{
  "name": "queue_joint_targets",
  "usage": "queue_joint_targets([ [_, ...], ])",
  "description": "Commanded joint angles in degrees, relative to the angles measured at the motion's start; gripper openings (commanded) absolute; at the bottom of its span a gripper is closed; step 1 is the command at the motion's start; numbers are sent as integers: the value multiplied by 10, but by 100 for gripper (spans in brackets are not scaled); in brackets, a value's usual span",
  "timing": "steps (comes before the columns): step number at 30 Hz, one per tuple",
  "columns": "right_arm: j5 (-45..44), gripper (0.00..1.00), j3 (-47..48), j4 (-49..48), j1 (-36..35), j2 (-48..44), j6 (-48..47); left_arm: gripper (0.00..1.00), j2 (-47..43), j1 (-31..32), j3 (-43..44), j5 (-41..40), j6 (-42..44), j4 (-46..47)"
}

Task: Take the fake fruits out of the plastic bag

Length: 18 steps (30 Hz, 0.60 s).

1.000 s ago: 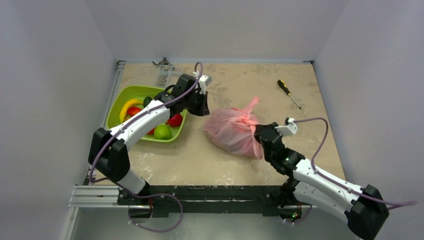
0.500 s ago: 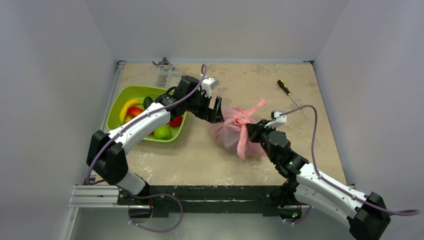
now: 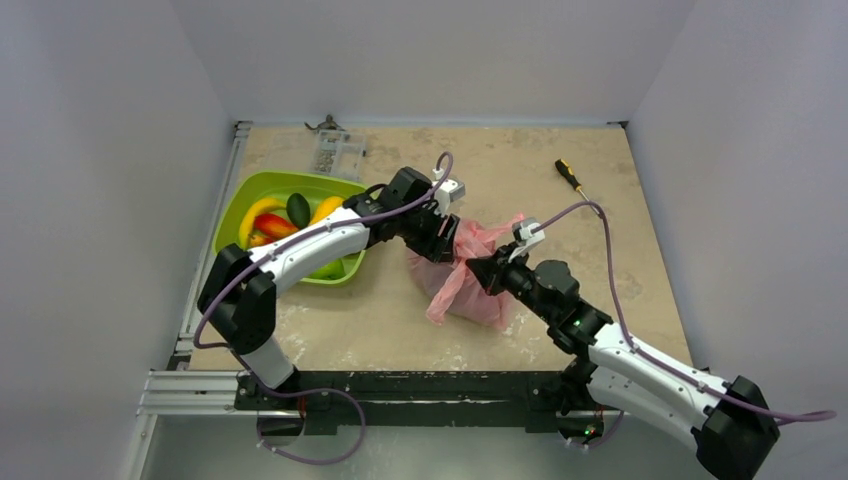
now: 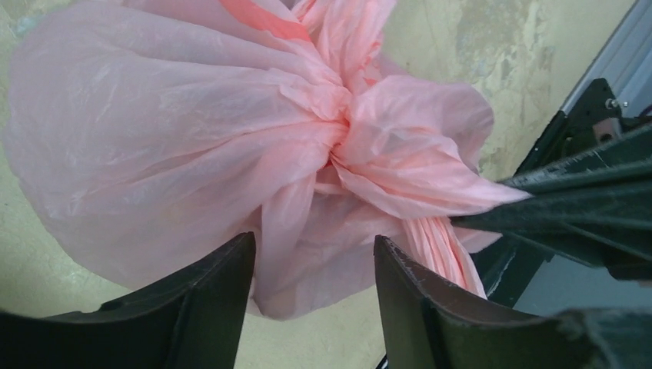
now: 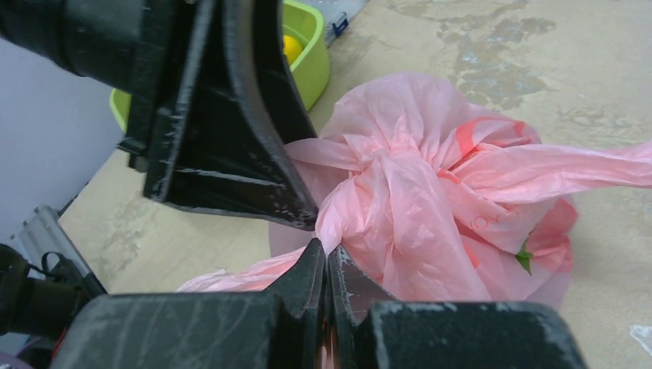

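Observation:
The pink plastic bag (image 3: 470, 275) lies knotted at the table's middle, with a green stem (image 5: 524, 257) showing through its film. My left gripper (image 3: 443, 238) is at the bag's far left side. In the left wrist view it (image 4: 311, 250) stands open, its fingers (image 4: 207, 284) on either side of a hanging fold under the knot (image 4: 338, 131). My right gripper (image 5: 327, 257) is shut on a twisted strip of the plastic bag (image 5: 430, 177) and holds it taut from the right. Several fake fruits lie in the tray: a yellow banana (image 3: 255, 213), a dark green one (image 3: 298, 208), a red one (image 3: 275, 226).
The lime-green tray (image 3: 232, 205) sits left of the bag, under my left forearm. A screwdriver (image 3: 577, 184) lies at the back right. A small clear packet (image 3: 336, 155) and a dark clip (image 3: 325, 124) are near the back wall.
My left arm moved a little further right and toward the front, and its jaws opened. My right gripper moved left with the bag's strip, drawing the bag up and leftward.

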<state>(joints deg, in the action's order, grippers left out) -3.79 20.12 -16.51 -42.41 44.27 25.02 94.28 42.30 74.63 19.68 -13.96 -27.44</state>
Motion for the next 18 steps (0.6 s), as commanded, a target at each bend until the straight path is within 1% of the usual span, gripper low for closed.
queue_joint_targets([
  [1,57,0,5,-61,-1,4,-1,54,19,2,42,-38,19,-22],
  [3,62,0,7,-56,-1,7,-4,56,23,1,44,-43,18,-21],
  [5,72,0,10,-47,-1,11,-10,61,28,1,49,-45,17,-23],
  [6,78,0,10,-45,-2,12,-12,62,31,2,52,-45,16,-24],
  [7,82,0,9,-46,-1,14,-15,60,34,2,53,-44,16,-25],
  [8,85,0,7,-46,-2,16,-16,52,37,2,56,-44,20,-27],
  [10,75,0,3,-47,-3,25,-15,18,37,1,63,-69,27,-47],
  [11,56,0,1,-47,-3,29,-7,5,34,1,62,-92,30,-50],
  [12,9,0,2,-37,-4,32,12,0,29,1,60,-115,32,-53],
  [13,-39,0,3,-19,-6,34,43,0,22,1,55,-136,33,-50],
  [14,-108,0,3,5,-9,29,85,0,13,1,49,-157,34,-44],
  [17,-359,0,-1,150,-33,-8,283,0,-29,-1,8,-220,17,1],
  [18,-410,0,-2,214,-37,-17,352,0,-50,-1,-15,-245,11,24],
])
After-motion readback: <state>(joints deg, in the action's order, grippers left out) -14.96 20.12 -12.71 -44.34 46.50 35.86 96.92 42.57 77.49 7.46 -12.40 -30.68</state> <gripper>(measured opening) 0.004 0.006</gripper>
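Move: The plastic bag's knot is about 5 cm right of the left hand, 1 cm ahead and 3 cm lower; the left fingers are half open around a loose fold. The right hand already pinches a bag flap, with the knot some 4 cm straight ahead and 2 cm below. The green bin is roughly 33 cm left of the left hand, 6 cm ahead and 10 cm down. The left hand closes, pinching the bag's side, shifting about 4 cm forward-left; the right, still gripping, dips rightward. ##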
